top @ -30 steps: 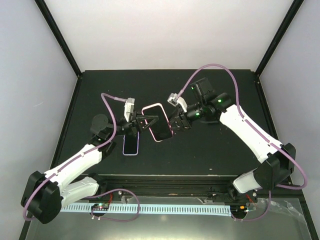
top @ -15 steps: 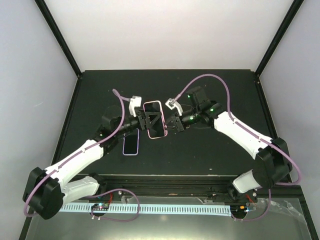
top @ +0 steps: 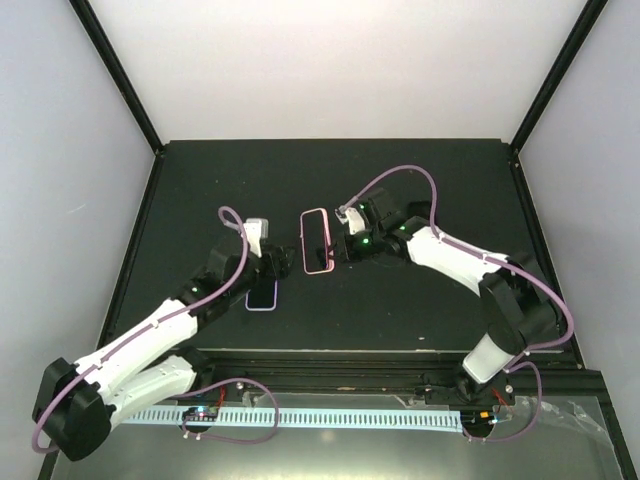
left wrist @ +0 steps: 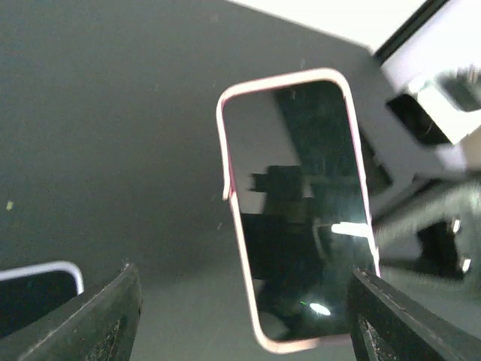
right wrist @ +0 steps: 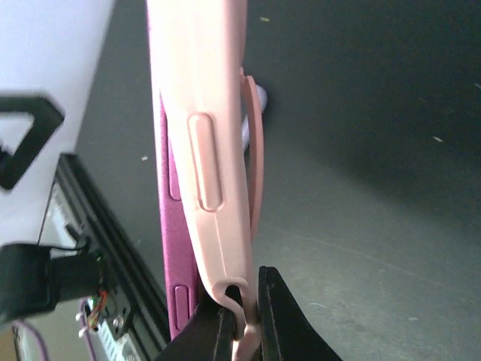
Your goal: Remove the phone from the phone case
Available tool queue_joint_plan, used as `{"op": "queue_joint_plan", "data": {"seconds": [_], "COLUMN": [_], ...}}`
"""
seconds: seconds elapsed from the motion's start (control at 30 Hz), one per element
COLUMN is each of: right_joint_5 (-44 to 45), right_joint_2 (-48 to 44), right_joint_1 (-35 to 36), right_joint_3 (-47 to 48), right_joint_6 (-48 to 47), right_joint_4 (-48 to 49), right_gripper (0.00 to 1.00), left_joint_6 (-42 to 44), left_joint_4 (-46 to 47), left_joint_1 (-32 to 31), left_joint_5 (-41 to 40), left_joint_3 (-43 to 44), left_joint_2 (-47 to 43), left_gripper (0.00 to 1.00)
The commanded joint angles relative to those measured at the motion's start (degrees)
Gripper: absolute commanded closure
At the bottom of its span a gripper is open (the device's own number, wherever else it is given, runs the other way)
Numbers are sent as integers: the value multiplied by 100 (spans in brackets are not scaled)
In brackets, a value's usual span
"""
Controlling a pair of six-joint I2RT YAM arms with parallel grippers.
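Observation:
The salmon-pink phone case (top: 316,212) stands tilted up above the black table, with the phone (top: 318,242) still inside it. In the right wrist view the case's (right wrist: 203,150) side faces me and the phone's magenta edge (right wrist: 174,248) shows beside it, partly out of the shell. My right gripper (right wrist: 244,320) is shut on the case's peeled lower lip; in the top view this gripper (top: 336,250) sits at the case's right edge. My left gripper (top: 288,256) is open just left of the case. In its view the dark screen (left wrist: 301,218) faces me and its fingers (left wrist: 105,316) touch nothing.
A second phone with a pale lilac rim (top: 262,293) lies flat on the table under the left arm and also shows as a corner (left wrist: 37,289) in the left wrist view. A black metal rail (top: 340,360) runs along the near edge of the table.
The left gripper let go of the case, opened and drew back to the left. The right gripper closed on the case's edge and moved left, and the case turned more upright.

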Motion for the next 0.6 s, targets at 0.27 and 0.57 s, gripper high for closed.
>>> {"op": "queue_joint_plan", "data": {"seconds": [0.27, 0.57], "right_joint_5": [1514, 1275], "right_joint_2": [360, 727], "right_joint_1": [4, 11], "right_joint_3": [257, 204], "right_joint_6": [1457, 1798], "right_joint_4": [-647, -596], "right_gripper": [99, 99], "left_joint_6": [972, 1354], "left_joint_4": [132, 573], "left_joint_1": [-1016, -1647], "left_joint_5": [-287, -441], "left_joint_3": [-395, 49], "left_joint_2": [628, 1664], "left_gripper": [28, 28]}}
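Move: The phone in its pink case is already in the right hand's pinch, its middle about 4 cm left and 3 cm ahead of that hand, roughly level. From the left hand it is about 8 cm to the right, 4 cm ahead and 5 cm lower. The lilac-edged phone lies on the table about 6 cm left, 6 cm back and 19 cm below the left hand; a black phone lies about 22 cm right, 9 cm ahead and 14 cm below the right hand. Down, to the right and back, the left hand drops about 10 cm, fingers still wide open, rolling and turning clockwise as it swings from beside the pink case's left edge round to its near end, touching nothing. The right hand keeps its pinch on the case's side wall and sinks about 7 cm while easing right, swinging clockwise and tilting. ##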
